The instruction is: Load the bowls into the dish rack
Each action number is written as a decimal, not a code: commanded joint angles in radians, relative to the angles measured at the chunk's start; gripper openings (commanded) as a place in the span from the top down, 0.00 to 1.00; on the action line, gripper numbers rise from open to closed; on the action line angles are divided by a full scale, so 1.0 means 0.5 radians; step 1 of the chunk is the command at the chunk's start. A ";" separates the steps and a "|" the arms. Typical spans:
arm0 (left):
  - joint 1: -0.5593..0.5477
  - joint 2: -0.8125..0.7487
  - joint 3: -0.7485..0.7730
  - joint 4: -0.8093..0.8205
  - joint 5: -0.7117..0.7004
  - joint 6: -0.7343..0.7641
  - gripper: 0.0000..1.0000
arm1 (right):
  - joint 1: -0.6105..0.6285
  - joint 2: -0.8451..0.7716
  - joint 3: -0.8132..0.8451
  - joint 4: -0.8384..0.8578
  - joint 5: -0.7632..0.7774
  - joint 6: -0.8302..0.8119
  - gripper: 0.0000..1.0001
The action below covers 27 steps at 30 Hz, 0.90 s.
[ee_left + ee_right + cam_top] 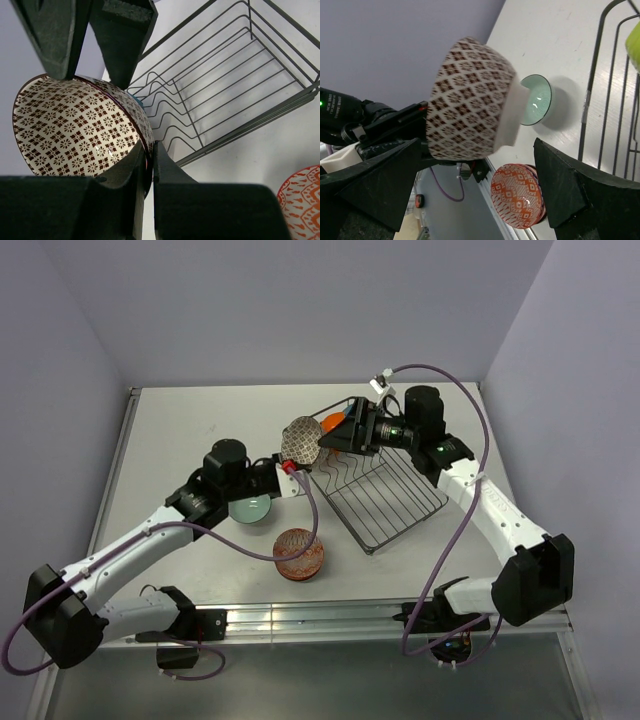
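Note:
My left gripper (292,462) is shut on the rim of the dark brown patterned bowl (300,440) and holds it tilted in the air by the far-left end of the dish rack (385,495). In the left wrist view the fingers (165,170) pinch the bowl's wall (75,130). My right gripper (345,430) is open and empty, facing that bowl (470,107) over the rack's far end. An orange bowl (333,423) sits at that end. A lime green bowl (635,45) shows at the right wrist view's edge.
A pale blue-green bowl (250,508) sits on the table under the left wrist. A red-orange patterned bowl (298,553) sits near the front edge, left of the rack's near corner. Most of the rack's tines (225,75) stand bare.

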 commanded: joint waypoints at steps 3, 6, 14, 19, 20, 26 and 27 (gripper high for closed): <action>-0.052 0.008 0.051 0.284 -0.008 0.003 1.00 | 0.062 -0.061 -0.063 0.175 -0.084 0.061 0.00; -0.064 0.002 0.036 0.318 -0.018 0.000 1.00 | 0.072 -0.055 -0.075 0.190 -0.090 0.058 0.00; -0.107 -0.007 0.033 0.324 -0.027 0.009 1.00 | 0.072 -0.018 -0.152 0.291 -0.154 0.122 0.02; -0.131 -0.010 0.014 0.324 -0.042 0.025 1.00 | 0.066 -0.042 -0.182 0.368 -0.185 0.150 0.22; -0.137 -0.007 0.005 0.333 -0.048 0.022 1.00 | 0.059 -0.046 -0.182 0.368 -0.182 0.144 0.32; -0.159 0.018 0.027 0.278 -0.067 0.006 0.94 | 0.013 -0.073 -0.195 0.368 -0.250 0.076 0.94; -0.162 0.027 0.033 0.272 -0.073 -0.003 0.89 | 0.004 -0.076 -0.176 0.341 -0.256 0.028 1.00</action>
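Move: My left hand holds the brown patterned bowl by its rim, its middle 4 cm ahead of that hand and 3 cm above it. The open right gripper waits some 7 cm right, 4 cm ahead, slightly higher. From my right hand, the bowl lies about 7 cm left at its height, and the dish rack's middle 7 cm ahead, 8 cm right, 25 cm below, with the racked orange bowl 14 cm straight ahead, 22 cm below. I bring the bowl roughly 2 cm to the right with my left hand, also drawing back about 1 cm, and keep the rim pinched. With my right hand I go back, down and a little left, about 2.5 cm in all, easing the open fingers around the bowl from the right; then I close them by about a fifth until they grip it between mouth side and foot. ##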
